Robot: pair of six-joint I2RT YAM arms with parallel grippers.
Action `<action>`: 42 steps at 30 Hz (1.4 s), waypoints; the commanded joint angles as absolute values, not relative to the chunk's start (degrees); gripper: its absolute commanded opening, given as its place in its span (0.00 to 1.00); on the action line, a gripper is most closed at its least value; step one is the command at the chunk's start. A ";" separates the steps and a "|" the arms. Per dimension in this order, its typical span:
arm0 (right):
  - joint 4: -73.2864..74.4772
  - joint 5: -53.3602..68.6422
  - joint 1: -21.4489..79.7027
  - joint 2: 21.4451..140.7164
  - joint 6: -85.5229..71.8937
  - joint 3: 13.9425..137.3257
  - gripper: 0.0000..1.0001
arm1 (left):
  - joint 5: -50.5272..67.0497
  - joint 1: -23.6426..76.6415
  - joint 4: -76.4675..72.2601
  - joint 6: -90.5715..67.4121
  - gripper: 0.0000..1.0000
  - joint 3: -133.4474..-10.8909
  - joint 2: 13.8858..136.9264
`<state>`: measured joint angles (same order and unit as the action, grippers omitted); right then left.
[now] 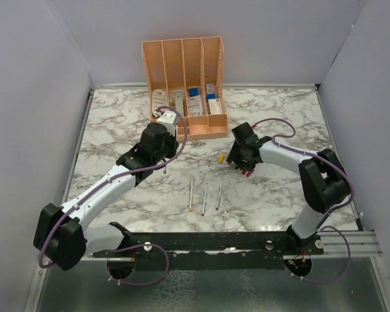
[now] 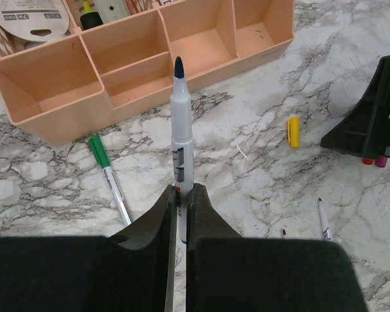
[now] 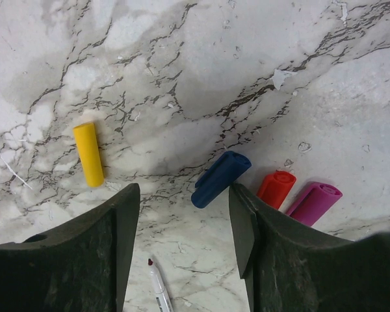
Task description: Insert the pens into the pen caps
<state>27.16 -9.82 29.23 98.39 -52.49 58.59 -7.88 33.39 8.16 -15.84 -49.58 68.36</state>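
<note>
My left gripper (image 2: 182, 195) is shut on a grey-white pen with a dark blue tip (image 2: 181, 140), held above the marble with its tip pointing at the organiser. A green-tipped pen (image 2: 108, 175) lies on the table to its left. Three more pens (image 1: 205, 197) lie side by side mid-table. My right gripper (image 3: 184, 214) is open, low over the caps. The blue cap (image 3: 220, 179) lies just ahead of its right finger, the red cap (image 3: 277, 187) and magenta cap (image 3: 313, 201) right of that finger, the yellow cap (image 3: 89, 154) off to the left.
A peach organiser (image 1: 185, 84) with white and blue items stands at the back centre, its low front compartments (image 2: 136, 71) close ahead of the held pen. One pen's dark red tip (image 3: 157, 286) shows under the right gripper. Grey walls enclose the table.
</note>
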 commanded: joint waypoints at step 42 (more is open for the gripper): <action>32.04 -14.12 28.99 109.49 -45.98 61.80 0.01 | 2.78 28.48 1.71 -16.54 0.00 -47.07 66.86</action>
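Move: The blue cap lies on the table beside the right hand's open fingers, about 1 cm ahead, 2 cm to the right and 1 cm below their midpoint. At much the same level, the yellow cap is some 4 cm ahead and 4 cm left of that hand, the red one 5 cm right and 1 cm back, the purple one 7 cm right and 2 cm back. From the left hand, holding the pen, the blue cap is roughly 23 cm right, about level fore and aft, and 18 cm down. The blue cap gets pinched between the right hand's fingertips: while closing from a bit over half open to nearly shut, the hand creeps forward and to the right, a bit over 1 cm each way, and sinks about as much down to the table. The wrist rolls some 10 degrees, its left side rising. ##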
